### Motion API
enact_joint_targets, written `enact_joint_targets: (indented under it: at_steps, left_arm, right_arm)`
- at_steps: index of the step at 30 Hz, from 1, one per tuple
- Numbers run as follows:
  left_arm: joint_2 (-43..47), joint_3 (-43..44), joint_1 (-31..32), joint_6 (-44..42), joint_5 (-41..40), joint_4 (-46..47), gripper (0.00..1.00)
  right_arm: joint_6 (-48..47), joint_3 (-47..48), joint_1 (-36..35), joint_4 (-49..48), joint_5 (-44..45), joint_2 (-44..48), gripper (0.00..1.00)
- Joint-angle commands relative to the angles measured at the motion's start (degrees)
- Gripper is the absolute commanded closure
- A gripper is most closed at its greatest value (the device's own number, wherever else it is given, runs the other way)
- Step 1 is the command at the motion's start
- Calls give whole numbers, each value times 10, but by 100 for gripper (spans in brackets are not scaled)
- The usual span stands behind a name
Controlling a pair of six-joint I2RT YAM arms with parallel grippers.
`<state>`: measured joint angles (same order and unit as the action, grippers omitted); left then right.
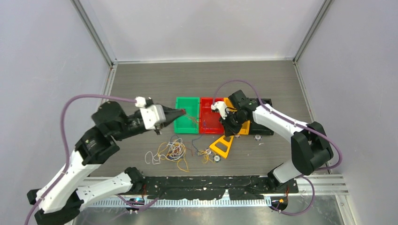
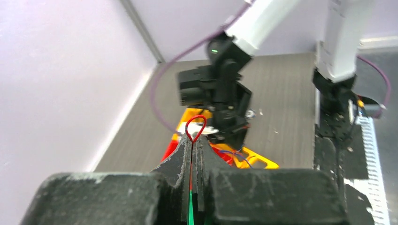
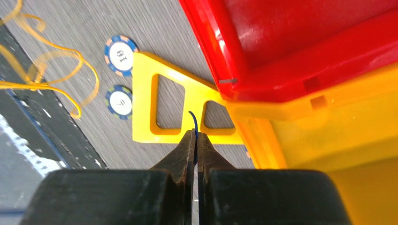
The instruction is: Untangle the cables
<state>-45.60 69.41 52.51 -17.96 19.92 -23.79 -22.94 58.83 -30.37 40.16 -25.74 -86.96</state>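
A tangle of cables [image 1: 171,152] in yellow, white, blue and red lies on the table in front of the trays. My left gripper [image 1: 180,113] hovers at the green tray's [image 1: 187,125] left side. In the left wrist view this gripper [image 2: 193,140] is shut on a red cable [image 2: 195,126], whose small loop sticks out past the tips. My right gripper [image 1: 230,129] is low at the front of the red tray [image 1: 211,123]. In the right wrist view it [image 3: 196,133] is shut on a thin blue cable [image 3: 192,119] that pokes out of the tips.
A yellow triangular frame [image 3: 159,112] lies flat beside two poker chips [image 3: 121,48], [image 3: 118,101]. A yellow tray [image 3: 328,140] adjoins the red tray [image 3: 291,42], with a black tray [image 1: 263,117] to the right. Loose yellow cable [image 3: 47,70] curls near the black base rail [image 1: 211,185].
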Motion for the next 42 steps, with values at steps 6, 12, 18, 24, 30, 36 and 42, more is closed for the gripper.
enact_joint_targets:
  at_steps: [6, 12, 18, 24, 30, 36, 42]
  left_arm:
    - [16, 118, -109, 37, -5, -55, 100]
    - [17, 164, -157, 42, -40, -60, 100]
    - [23, 183, -189, 16, -149, -69, 100]
    - [5, 193, -252, -1, -276, -76, 100]
    - [-29, 211, -369, 14, -270, -99, 100]
    - [-65, 213, -516, 52, -175, -111, 100]
    - [-98, 161, -644, 43, -108, -94, 100]
  right_arm:
    - [-86, -57, -1, 22, 81, 63, 95]
    - [-114, -97, 4, 25, 113, 85, 95]
    - [-139, -129, 18, 40, 129, 113, 95]
    - [-174, -160, 47, 54, 147, 135, 95]
    - [-201, -175, 86, 70, 147, 150, 95]
    - [-231, -195, 118, 97, 143, 181, 95]
    - [-265, -203, 161, 120, 146, 202, 95]
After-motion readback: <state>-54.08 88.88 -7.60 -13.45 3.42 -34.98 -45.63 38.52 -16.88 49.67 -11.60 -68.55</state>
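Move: The yellow cable clump, caught up with the red and blue cables, lies about 9 cm right of the left hand, 3 cm ahead and some 40 cm below. The green bin is 23 cm straight ahead of that hand, the white cable pile 9 cm left and 4 cm ahead. From the right hand the clump is about 11 cm left, 7 cm back; the yellow triangle sits 3 cm back and 2 cm left, the nearest poker chip 15 cm right and 2 cm ahead. The red cable's end, still pinched in the shut left fingers, is carried nearly 30 cm left and 15 cm forward, rising about 10 cm before sinking a little, while that hand swings counter-clockwise to point forward. The blue cable stays pinched in the right hand, which draws away some 15 cm right and 6 cm back, slightly down, past the triangle to bare table before the black bin. ##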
